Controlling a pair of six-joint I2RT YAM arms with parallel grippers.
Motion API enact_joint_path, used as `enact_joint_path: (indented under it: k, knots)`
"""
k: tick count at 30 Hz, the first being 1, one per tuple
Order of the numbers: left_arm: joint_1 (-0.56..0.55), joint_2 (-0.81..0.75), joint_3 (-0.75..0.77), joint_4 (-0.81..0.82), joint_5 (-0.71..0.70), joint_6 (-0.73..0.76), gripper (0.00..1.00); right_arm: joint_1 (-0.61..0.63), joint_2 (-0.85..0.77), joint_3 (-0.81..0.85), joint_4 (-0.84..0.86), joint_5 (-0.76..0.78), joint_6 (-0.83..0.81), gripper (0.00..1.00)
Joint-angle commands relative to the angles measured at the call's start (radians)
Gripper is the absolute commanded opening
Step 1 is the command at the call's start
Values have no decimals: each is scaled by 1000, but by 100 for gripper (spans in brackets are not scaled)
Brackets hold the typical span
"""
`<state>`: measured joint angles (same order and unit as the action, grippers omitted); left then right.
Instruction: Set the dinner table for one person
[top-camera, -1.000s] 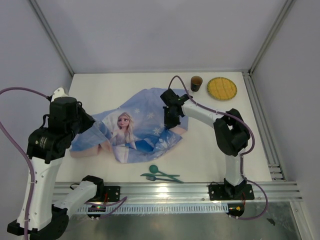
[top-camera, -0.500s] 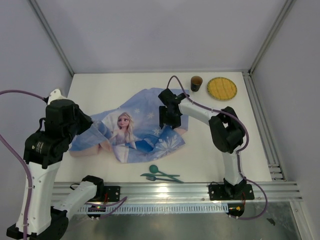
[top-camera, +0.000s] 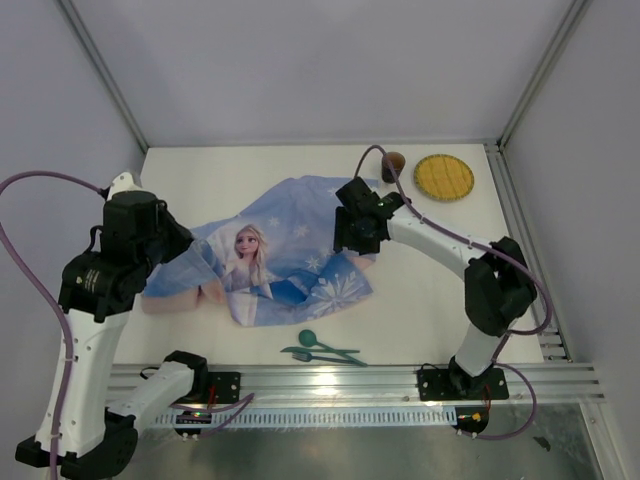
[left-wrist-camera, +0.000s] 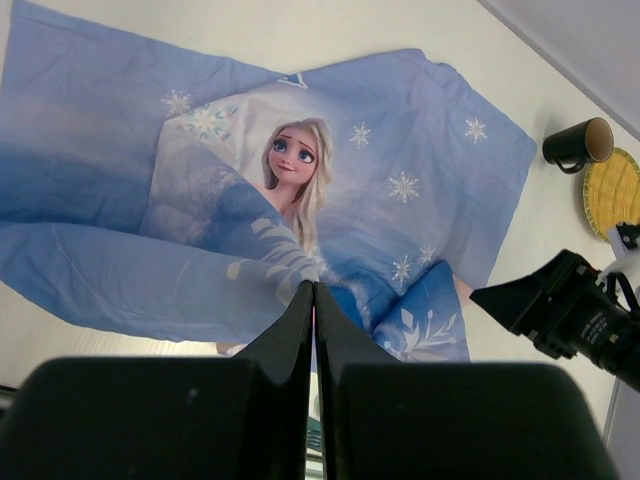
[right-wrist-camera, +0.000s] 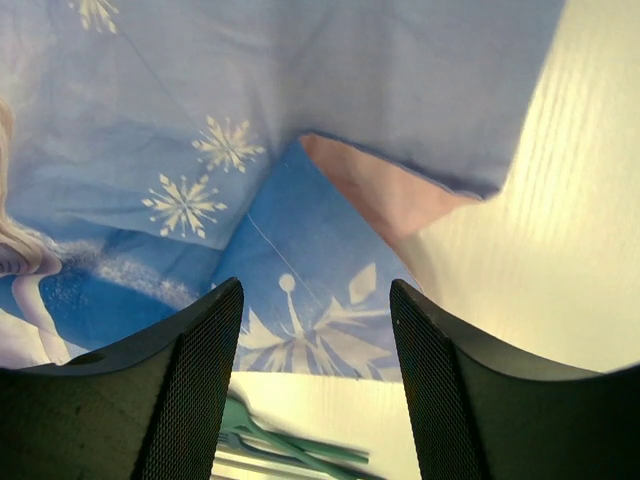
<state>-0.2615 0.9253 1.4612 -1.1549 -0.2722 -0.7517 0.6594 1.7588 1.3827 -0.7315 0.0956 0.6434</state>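
The blue printed cloth (top-camera: 270, 250) lies rumpled on the white dinner table (top-camera: 430, 290), its lower right corner folded over (right-wrist-camera: 300, 290) with pink underside (right-wrist-camera: 390, 195) showing. My right gripper (top-camera: 352, 238) hovers open over that folded corner, nothing between its fingers (right-wrist-camera: 205, 340). My left gripper (top-camera: 183, 243) is raised over the cloth's left part (left-wrist-camera: 120, 200), shut (left-wrist-camera: 314, 292), with nothing visibly held. A brown cup (top-camera: 393, 162) and a yellow plate (top-camera: 444, 176) stand at the back right. Green cutlery (top-camera: 325, 350) lies near the front edge.
Aluminium rails (top-camera: 520, 250) frame the table at the right and front. The right arm's cable arcs in front of the cup. In the right wrist view the cutlery (right-wrist-camera: 290, 445) shows just below the cloth's edge. Bare tabletop (right-wrist-camera: 540, 220) lies right of the cloth.
My right gripper has opened and let go of the cloth's right part; it shifted slightly right and its elbow swung out to the right. The left gripper stays shut, barely moved.
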Motion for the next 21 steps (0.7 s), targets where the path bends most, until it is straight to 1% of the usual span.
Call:
enact_joint_path:
  k: [1, 5, 8, 12, 18, 19, 21]
  knots:
    - [1, -2, -5, 57, 10, 11, 0, 5, -90, -77, -51, 44, 134, 65]
    - [1, 4, -6, 63, 17, 14, 0, 5, -172, -244, 13, -19, 247, 65]
    - [1, 17, 1, 57, 24, 20, 0, 5, -186, -301, 43, -37, 289, 65]
    - [1, 29, 16, 38, 31, 40, 0, 5, -185, -358, 90, -80, 327, 65]
    - [1, 55, 42, 32, 47, 49, 0, 3, -191, -418, 149, -80, 360, 64]
    - [1, 63, 44, 34, 54, 49, 0, 5, -190, -422, 159, -117, 360, 63]
    - [1, 67, 48, 31, 57, 48, 0, 5, -186, -433, 182, -122, 358, 58]
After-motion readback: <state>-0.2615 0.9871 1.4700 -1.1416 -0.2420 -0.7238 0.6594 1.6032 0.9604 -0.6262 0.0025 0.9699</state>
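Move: The tablecloth's near right corner lies about 9 cm back, 5 cm to the right and 7 cm below the open right hand. The pink lining patch beside the fold is only about 2 cm back and 3 cm right of that hand, equally low; the cutlery pile's middle is some 21 cm back and 5 cm left of it. From the high, shut left hand, the corner lies roughly level fore and aft, 33 cm right, 30 cm down. Back towards its base and down swings the right hand, about 8.5 cm back and 6.5 cm lower, with some 4 cm to the right early on, from above the fold to the tablecloth's near right corner. Its fingers stay wide open, tilting nearer to straight down while the wrist turns about 15 degrees clockwise, and end astride the corner's edge. The shut left hand eases a little forward, right and down, still pinching the raised cloth. ##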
